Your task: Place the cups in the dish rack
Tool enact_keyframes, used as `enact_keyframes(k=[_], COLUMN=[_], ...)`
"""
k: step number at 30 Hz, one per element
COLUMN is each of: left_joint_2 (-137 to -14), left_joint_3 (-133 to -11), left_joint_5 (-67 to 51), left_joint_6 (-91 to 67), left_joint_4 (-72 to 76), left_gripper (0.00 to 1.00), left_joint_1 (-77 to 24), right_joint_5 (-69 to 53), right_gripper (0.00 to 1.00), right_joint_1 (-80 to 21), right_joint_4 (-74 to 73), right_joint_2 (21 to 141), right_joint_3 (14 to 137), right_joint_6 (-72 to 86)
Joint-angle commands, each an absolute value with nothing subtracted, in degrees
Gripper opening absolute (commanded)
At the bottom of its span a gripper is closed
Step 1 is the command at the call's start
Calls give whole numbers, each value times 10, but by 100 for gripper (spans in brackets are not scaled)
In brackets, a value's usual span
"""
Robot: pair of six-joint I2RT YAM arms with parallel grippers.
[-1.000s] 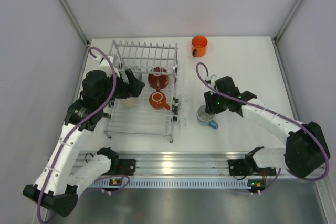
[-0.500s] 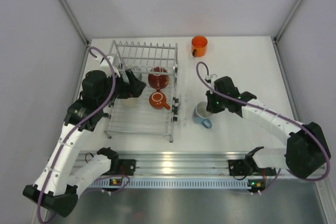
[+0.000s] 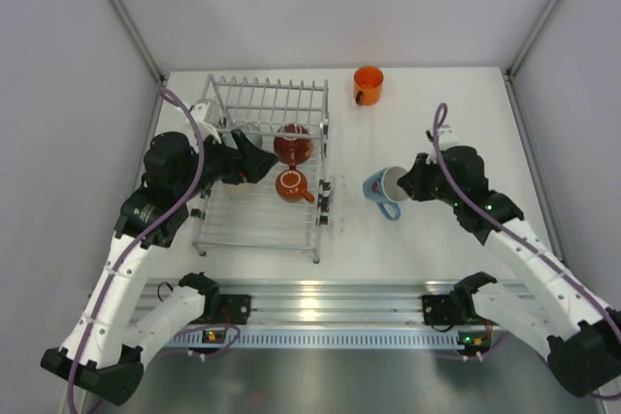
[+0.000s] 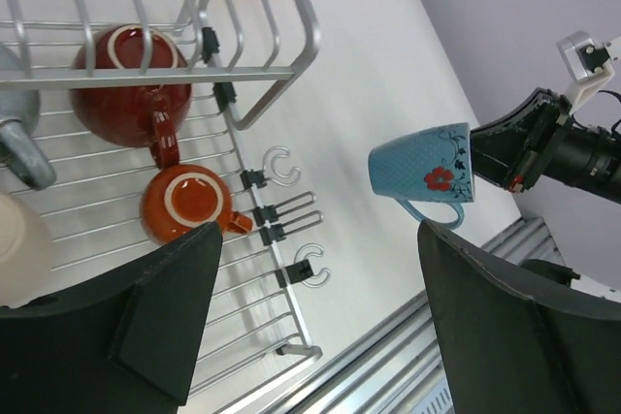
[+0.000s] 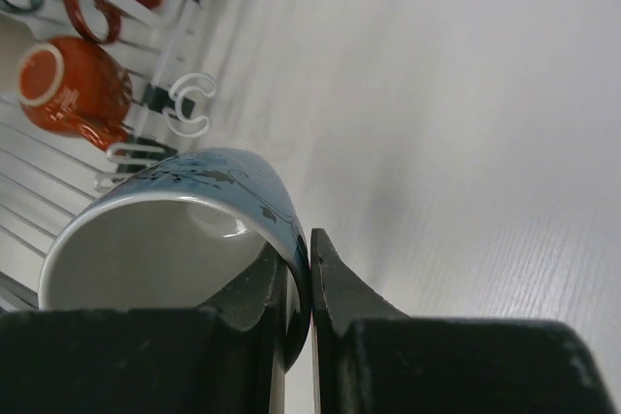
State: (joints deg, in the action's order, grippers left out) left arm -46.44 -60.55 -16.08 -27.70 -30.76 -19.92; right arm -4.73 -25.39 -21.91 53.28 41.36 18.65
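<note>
My right gripper (image 3: 406, 184) (image 5: 299, 249) is shut on the rim of the light blue cup (image 3: 382, 188) (image 4: 422, 176) (image 5: 184, 210), one finger inside and one outside. The cup hangs tipped on its side above the table, right of the dish rack (image 3: 256, 243) (image 4: 291, 21). In the rack lie a dark red cup (image 3: 292, 145) (image 4: 131, 79) and a red-orange cup with a pale ring on its base. A bright orange cup (image 3: 368, 83) stands on the table at the back. My left gripper (image 3: 250, 156) (image 4: 320, 230) hovers open over the rack, holding nothing.
A grey cup (image 4: 17, 138) and a pale one (image 4: 19, 239) show at the rack's left side. Small clips and hooks (image 3: 330, 203) stick out from the rack's right edge. The arms' mounting rail (image 3: 320, 307) runs along the near table edge.
The right gripper closed on the blue cup's rim, lifted it off the table and tipped it sideways while the arm swung right. The left gripper shifted slightly over the rack.
</note>
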Motion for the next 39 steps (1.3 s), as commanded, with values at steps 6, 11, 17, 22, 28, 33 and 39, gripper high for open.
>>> enact_keyframes(k=[6, 11, 17, 22, 28, 33, 39], left_joint_2=[-465, -468, -462, -462, -467, -468, -470], left_joint_3=[-606, -592, -561, -542, -525, -512, -526], left_joint_5=[-334, -378, -417, -428, -446, -461, -462], left_joint_6=[-370, -426, -482, -504, -532, -561, -557], left_joint_4=[-152, -70, 23, 65, 121, 166, 168], left_gripper=[87, 86, 85, 86, 86, 87, 93], left_joint_1=[-196, -197, -196, -196, -197, -198, -197], right_joint_5=[-171, -234, -258, -251, -234, -226, -225], right_gripper=[0, 0, 0, 0, 0, 0, 0], right_joint_1=[-218, -218, -220, -226, -262, -287, -316], right_joint_4=[-5, 115, 241, 334, 402, 417, 444], right_joint_2=[381, 376, 371, 385, 431, 465, 492], right_joint_3=[398, 401, 388, 378, 398, 413, 416], right_joint_6=[334, 419, 504, 575, 599, 602, 605])
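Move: The blue cup hangs by its rim in my right fingers, its body about 5 cm left of them and 3 cm lower. I am taking it to my left gripper, some 36 cm left, 2 cm back and 16 cm higher. From my left hand the cup lies about 31 cm right, 3 cm ahead and 19 cm lower; the small orange cup in the rack sits 7 cm right, 9 cm ahead, 27 cm below, and the dark red cup 12 cm beyond that. My right hand keeps its pinch on the cup's rim and lifts it steeply, about 22 cm, then swings left towards my left hand, rolling its left side up nearly 60 degrees until the fingers point leftward and slightly up. Meanwhile my open left hand rises some 9 cm, shifting right and a little back as it turns clockwise to face the cup. ##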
